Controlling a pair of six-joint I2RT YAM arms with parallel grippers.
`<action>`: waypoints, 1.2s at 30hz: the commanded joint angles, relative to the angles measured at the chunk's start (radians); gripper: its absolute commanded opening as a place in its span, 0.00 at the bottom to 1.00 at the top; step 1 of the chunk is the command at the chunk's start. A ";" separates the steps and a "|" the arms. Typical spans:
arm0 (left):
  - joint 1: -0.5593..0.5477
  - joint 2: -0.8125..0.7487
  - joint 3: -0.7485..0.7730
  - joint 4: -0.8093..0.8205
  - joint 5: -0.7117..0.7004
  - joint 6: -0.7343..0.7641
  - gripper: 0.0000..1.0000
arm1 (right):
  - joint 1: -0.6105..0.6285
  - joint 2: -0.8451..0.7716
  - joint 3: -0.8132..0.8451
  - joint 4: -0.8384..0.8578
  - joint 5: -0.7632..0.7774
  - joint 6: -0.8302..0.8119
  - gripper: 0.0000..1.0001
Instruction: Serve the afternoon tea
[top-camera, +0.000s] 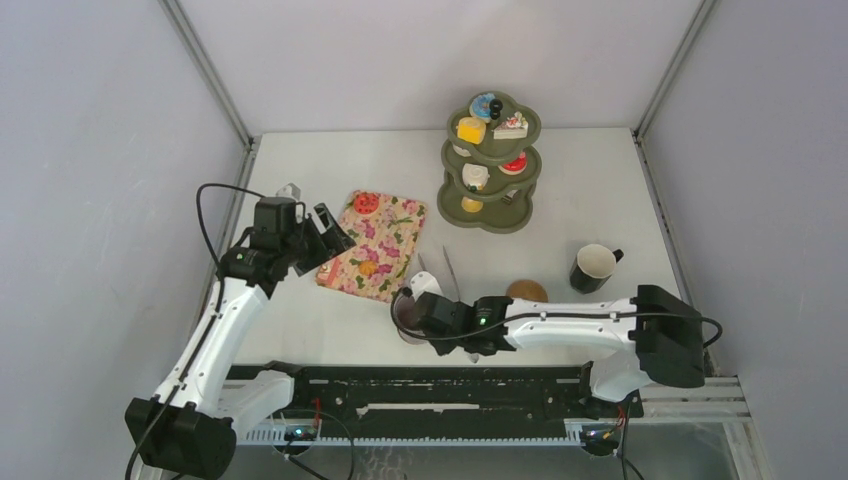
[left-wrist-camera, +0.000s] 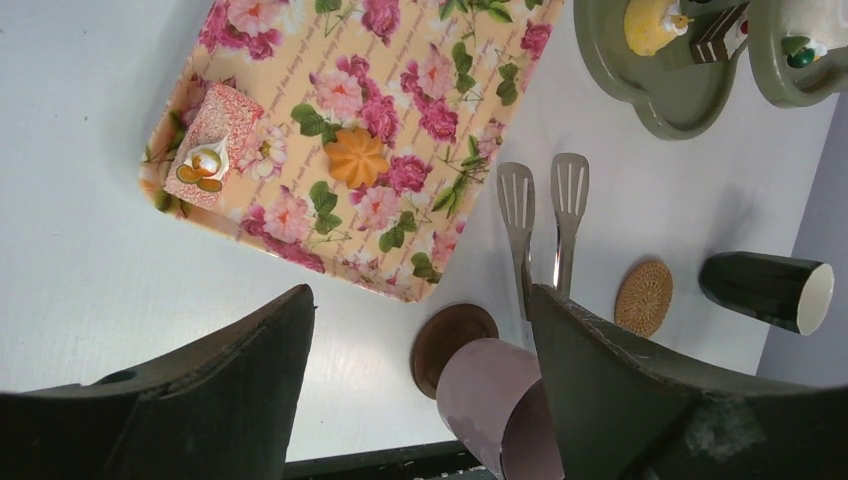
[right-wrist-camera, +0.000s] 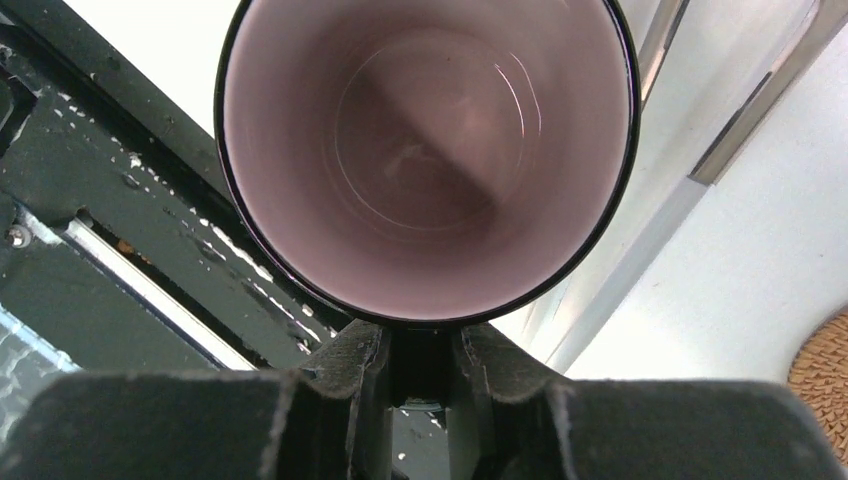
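My right gripper (right-wrist-camera: 420, 360) is shut on the handle of the mauve mug (right-wrist-camera: 425, 150), whose empty inside fills the right wrist view. The mug (left-wrist-camera: 500, 400) hangs tilted at a dark brown coaster (left-wrist-camera: 450, 335) near the table's front edge. My left gripper (left-wrist-camera: 420, 300) stands open with nothing between its fingers, just off the near edge of the floral tray (left-wrist-camera: 400, 120). On the tray lie a pink cake slice (left-wrist-camera: 205, 150) and an orange pastry (left-wrist-camera: 356, 157). The dark green mug (top-camera: 595, 267) stands at the right.
A green tiered stand (top-camera: 490, 160) with several pastries stands at the back. Metal tongs (left-wrist-camera: 545, 215) lie between the tray and a wicker coaster (left-wrist-camera: 643, 297). The black rail (top-camera: 430, 390) runs along the front edge.
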 joint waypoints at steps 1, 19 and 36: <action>0.008 -0.010 -0.011 0.009 0.004 0.025 0.83 | 0.015 0.010 0.073 0.110 0.065 -0.033 0.00; 0.007 0.001 -0.028 0.028 0.016 0.026 0.84 | 0.051 0.110 0.073 0.092 0.128 -0.023 0.21; 0.008 0.052 0.019 0.044 0.030 0.050 0.84 | 0.053 -0.239 0.063 -0.130 0.239 0.028 0.71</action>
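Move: The pink mug is in the right fingers, held by its handle. The brown coaster it goes to lies about 4 cm ahead of that hand, 6 cm to its left and 7 cm below. The metal tongs lie some 9 cm ahead and 4 cm right, the woven coaster about 10 cm ahead and 18 cm right, the flowered tray roughly 20 cm ahead and 13 cm left. From the left hand, the brown coaster is about 10 cm back, 14 cm right and 18 cm down. Lower the right gripper a little over 2 cm, easing about 1 cm left, to set the pink mug down on the brown coaster, keeping the pinch on the handle. Hold there briefly, open the fingers wide to let go of the handle, then lift quickly about 6 cm, up and clear of the mug, with the fingertips tilting slightly outward. ##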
